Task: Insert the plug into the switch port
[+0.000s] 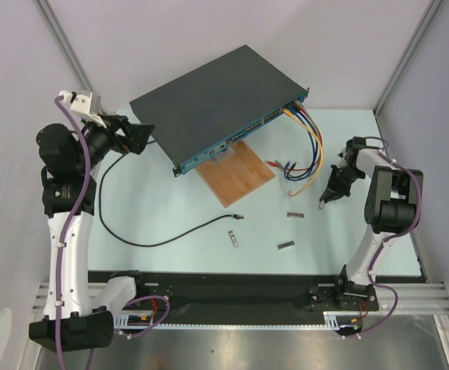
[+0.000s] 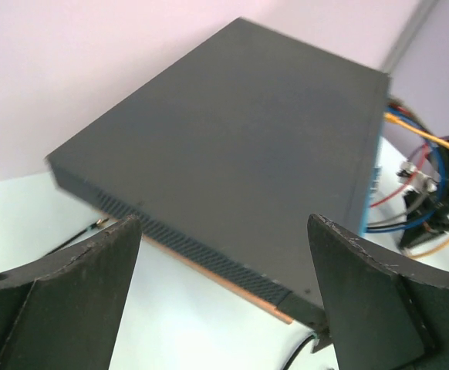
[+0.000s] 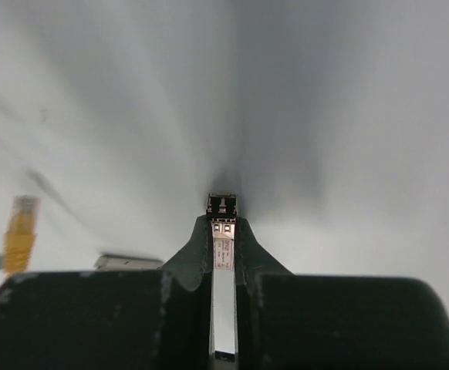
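The plug is a small silver metal stick, held in my right gripper. The switch is a flat dark-grey box, and its row of ports runs along the narrow blue face. My left gripper hangs open at the switch's left end; in the left wrist view the gripper frames the box. My right gripper is shut on the plug, low over the table at the right.
A wooden board lies under the switch's front edge. Yellow, blue and red cables loop out of the right-hand ports. Three more silver sticks lie on the table. A yellow cable end lies left of the right gripper.
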You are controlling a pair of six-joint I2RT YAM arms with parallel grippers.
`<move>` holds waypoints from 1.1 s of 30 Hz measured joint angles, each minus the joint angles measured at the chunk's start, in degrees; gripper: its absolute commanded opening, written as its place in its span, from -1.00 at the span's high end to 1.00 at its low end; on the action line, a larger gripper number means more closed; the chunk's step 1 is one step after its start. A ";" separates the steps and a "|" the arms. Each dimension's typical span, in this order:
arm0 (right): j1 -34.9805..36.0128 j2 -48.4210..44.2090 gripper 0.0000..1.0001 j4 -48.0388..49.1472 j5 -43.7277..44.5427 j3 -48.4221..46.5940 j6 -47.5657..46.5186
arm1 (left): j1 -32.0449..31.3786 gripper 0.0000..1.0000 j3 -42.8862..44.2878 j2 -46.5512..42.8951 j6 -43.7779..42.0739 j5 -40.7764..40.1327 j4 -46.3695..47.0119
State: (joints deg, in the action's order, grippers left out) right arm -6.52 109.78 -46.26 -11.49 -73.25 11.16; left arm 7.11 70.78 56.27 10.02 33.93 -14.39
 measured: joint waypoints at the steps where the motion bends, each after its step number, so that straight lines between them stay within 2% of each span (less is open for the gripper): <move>1: -1.05 -0.26 1.00 0.28 -2.58 0.09 -0.50 | -0.33 -0.87 0.90 0.39 0.02 1.07 0.07; 5: -7.08 -5.77 1.00 2.16 -13.79 -0.02 -1.75 | -3.72 -0.87 3.30 1.16 0.52 5.11 0.72; 9: -12.07 -14.80 1.00 4.63 -24.02 -5.07 -0.83 | -11.39 -0.87 6.84 2.89 0.26 7.34 1.01; 15: -12.09 -28.13 1.00 15.52 -36.44 -8.59 6.99 | -24.04 -0.87 16.04 8.17 -3.98 6.19 -2.32; 19: -8.94 -35.26 1.00 26.62 -39.98 -7.34 15.34 | -33.24 -0.89 20.57 11.78 -9.31 1.46 -5.14; 25: 0.72 -41.99 1.00 42.80 -40.48 -3.93 26.05 | -47.82 -0.89 20.92 15.04 -18.14 -10.21 -8.35; 29: 7.80 -44.52 1.00 48.70 -38.42 -1.20 29.00 | -54.73 -0.83 20.96 17.27 -21.94 -16.55 -8.94; 33: 14.86 -44.76 1.00 50.90 -35.80 -0.68 29.53 | -58.49 -0.76 21.90 19.65 -24.20 -21.42 -9.09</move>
State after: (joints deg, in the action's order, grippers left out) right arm 8.34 65.01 4.64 -47.29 -73.93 40.69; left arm -51.37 92.68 75.92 -14.17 12.51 -23.49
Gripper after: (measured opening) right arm 0.067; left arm 0.896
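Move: The plug, a small metal module, is pinched at the right fingertips on the table. The open left gripper, where it is being taken, is about 55 cm left, 3 back and 40 higher; from the left hand the plug is the reverse. From the right hand, the switch port is some 34 cm left, 12 ahead and 11 up, the yellow cable end 11 left and 3 ahead, a spare module 10 left and 4 back. Straight up off the table first, then bending left, the right hand keeps its pinch on the plug, climbing some 44 cm and ending about 19 cm left while its downward fingers swing up to roughly level, pointing left and forward. Meanwhile the left hand sweeps right and somewhat back towards it, turning about 40 degrees clockwise, fingers staying open, not yet touching the plug. ##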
